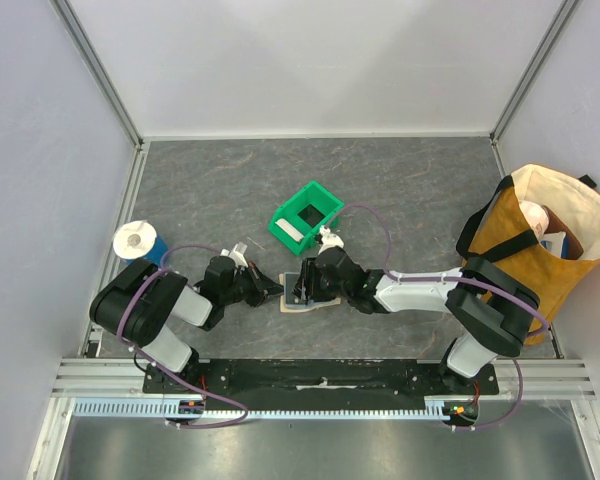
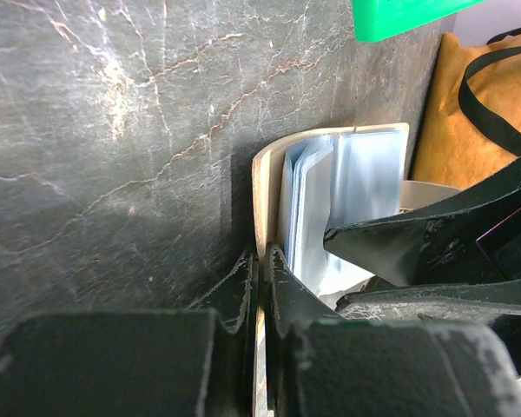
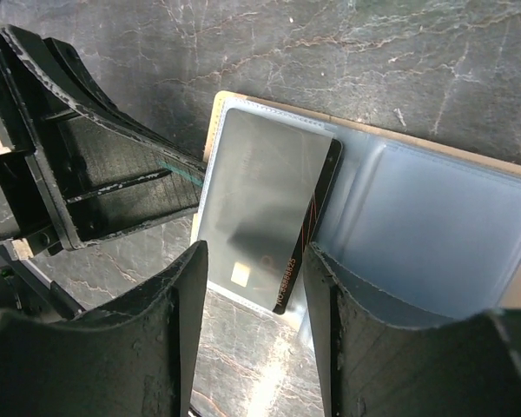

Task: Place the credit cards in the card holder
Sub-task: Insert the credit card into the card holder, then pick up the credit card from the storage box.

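Note:
The tan card holder (image 3: 434, 143) lies open on the table, its clear plastic sleeves (image 3: 425, 226) facing up. A dark credit card (image 3: 269, 208) with a gold chip rests at a slight tilt on the left sleeve, its near corner sticking out past the sleeve's edge. My right gripper (image 3: 253, 300) stands open, its fingers on either side of the card's near end, with a gap showing on the left. My left gripper (image 2: 262, 257) is shut on the card holder's (image 2: 265, 178) tan cover edge. From above, both grippers meet over the card holder (image 1: 298, 306).
A green plastic bin (image 1: 307, 215) sits just behind the card holder with something white inside. A tan tote bag (image 1: 540, 240) stands at the right edge. A white roll on a blue base (image 1: 138, 240) is at the left. Walls enclose the table.

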Tool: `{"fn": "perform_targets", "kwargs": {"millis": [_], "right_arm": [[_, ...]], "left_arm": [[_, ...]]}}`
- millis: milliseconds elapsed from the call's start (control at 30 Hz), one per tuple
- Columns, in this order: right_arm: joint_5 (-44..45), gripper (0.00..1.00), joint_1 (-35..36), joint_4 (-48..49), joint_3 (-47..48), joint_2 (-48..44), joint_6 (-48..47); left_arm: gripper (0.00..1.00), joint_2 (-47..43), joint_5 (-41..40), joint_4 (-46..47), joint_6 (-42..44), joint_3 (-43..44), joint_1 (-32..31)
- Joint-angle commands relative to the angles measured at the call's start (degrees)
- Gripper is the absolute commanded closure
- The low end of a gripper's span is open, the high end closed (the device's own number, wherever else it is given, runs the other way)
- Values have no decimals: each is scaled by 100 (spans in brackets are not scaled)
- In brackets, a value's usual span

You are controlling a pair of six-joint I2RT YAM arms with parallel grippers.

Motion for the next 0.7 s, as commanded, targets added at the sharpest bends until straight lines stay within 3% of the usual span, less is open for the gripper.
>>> {"fn": "perform_targets", "kwargs": {"millis": [0,167,367,667], "right_arm": [[-95,42,2,412,12,-284,-55],[249,32,-366,-106,-67,-801,-441],[-163,23,-1061,-564,485,-1137,-1284],[-1165,21,-1720,-1556,2752,426,-2472]], "left_arm": [[98,214,-550,-1318,321,-233,-38],[98,56,-603,-1537,347,-172,-38],[98,-76,-647,-1977,505,118,-47],[98,-155,-804,-2451,663,470,-39]]}}
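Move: With its fingers just over the open card holder, whose middle is about 1 cm ahead, 2 cm right and 3 cm below, the right hand has the tray's white card stack some 14 cm ahead, 3 cm left and 3 cm lower. The black card in the green tray lies about 17 cm ahead of that hand and 2 cm right. From the left hand, pinching the holder's left edge, the stack is about 13 cm ahead and 2 cm right. The right hand leaves the card holder, rising 12 cm and forward 13 to above the tray's near edge, opening. ##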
